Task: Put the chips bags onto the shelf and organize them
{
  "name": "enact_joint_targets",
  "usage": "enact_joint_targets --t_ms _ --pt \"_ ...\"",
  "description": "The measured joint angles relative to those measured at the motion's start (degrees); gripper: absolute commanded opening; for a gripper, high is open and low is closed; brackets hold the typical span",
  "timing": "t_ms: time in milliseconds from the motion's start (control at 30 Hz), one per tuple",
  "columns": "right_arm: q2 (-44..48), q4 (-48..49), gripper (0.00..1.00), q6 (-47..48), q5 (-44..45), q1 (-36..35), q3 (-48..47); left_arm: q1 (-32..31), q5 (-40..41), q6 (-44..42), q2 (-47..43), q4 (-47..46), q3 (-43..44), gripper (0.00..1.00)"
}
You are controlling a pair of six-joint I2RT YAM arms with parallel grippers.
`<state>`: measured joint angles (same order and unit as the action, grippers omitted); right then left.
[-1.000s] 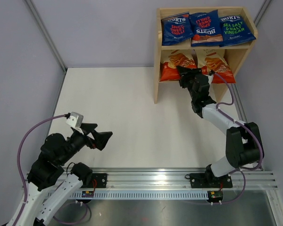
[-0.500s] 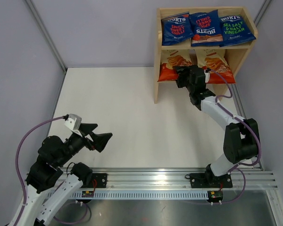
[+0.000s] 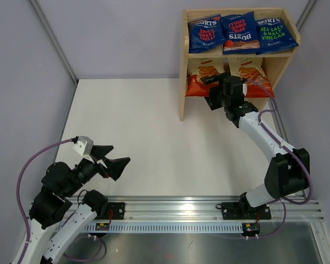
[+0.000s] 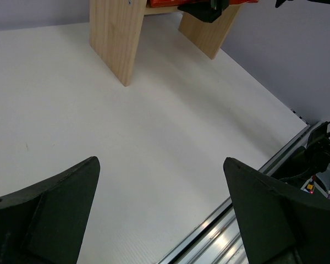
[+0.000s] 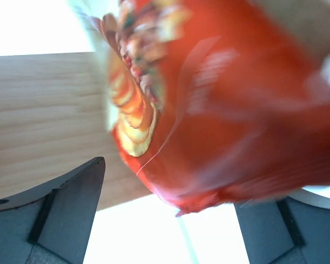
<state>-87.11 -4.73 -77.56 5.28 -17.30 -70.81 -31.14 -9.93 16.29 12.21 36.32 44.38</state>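
Note:
The wooden shelf (image 3: 182, 96) stands at the back right of the table. Three dark blue chips bags (image 3: 240, 32) lie side by side on its top tier. Two red-orange chips bags sit on the lower tier, one on the left (image 3: 199, 74) and one on the right (image 3: 254, 71). My right gripper (image 3: 212, 91) is open at the front of the lower tier. In the right wrist view the left red-orange bag (image 5: 231, 110) fills the frame, blurred, its bottom edge between my right gripper's (image 5: 170, 184) spread fingers, ungripped. My left gripper (image 3: 116, 155) hangs open and empty over the near left of the table.
The shelf's side panels (image 4: 116, 38) reach down to the white table (image 3: 137, 121). Grey walls close in on the left, back and right. An aluminium rail (image 3: 209, 212) with the arm bases runs along the near edge.
My right gripper has opened, letting go of the left red-orange bag on the lower tier. The right arm has stayed at the shelf. The left arm has barely moved.

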Motion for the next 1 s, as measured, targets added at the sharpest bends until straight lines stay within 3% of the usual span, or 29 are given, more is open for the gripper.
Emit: enact_joint_targets --t_ms 233,633,833,1000 --pt "3.50 -6.93 0.99 2.14 0.15 -0.02 1.33 0.00 4.94 0.28 0.39 0.22 0.04 0.99" --pt "10.40 -9.29 0.99 10.36 -1.97 -0.02 3.96 0.00 14.36 1.29 5.70 2.34 0.26 0.99" --pt "18.05 -13.27 1.00 25.22 -4.48 -0.02 4.33 0.00 21.40 1.51 9.40 4.04 1.51 0.99" --pt "24.13 -22.16 0.99 40.98 -2.78 -0.04 5.60 0.00 28.61 1.46 14.47 5.20 2.67 0.99"
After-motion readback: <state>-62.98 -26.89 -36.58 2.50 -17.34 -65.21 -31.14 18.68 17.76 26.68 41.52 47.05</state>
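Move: The red chips bag at the left of the lower shelf sits just in front of my open right hand: its middle some 6 cm ahead, 2 cm left and 3 cm higher. The other red bag lies about 18 cm to the right of it, level with it, and the shelf's left side panel stands roughly 11 cm left of my hand and 5 cm ahead. From my left hand, the left red bag is about 39 cm ahead and 35 cm right, at much the same height. I back my right hand, fingers still wide open, about 13 cm away from the left red bag, dipping slightly, then rising and drifting some 5 cm right, while the wrist rolls left side down by roughly 35 degrees and turns somewhat counter-clockwise. Meanwhile my empty left hand goes forward, left and down over the bare table, swinging counter-clockwise with its fingers kept open. ##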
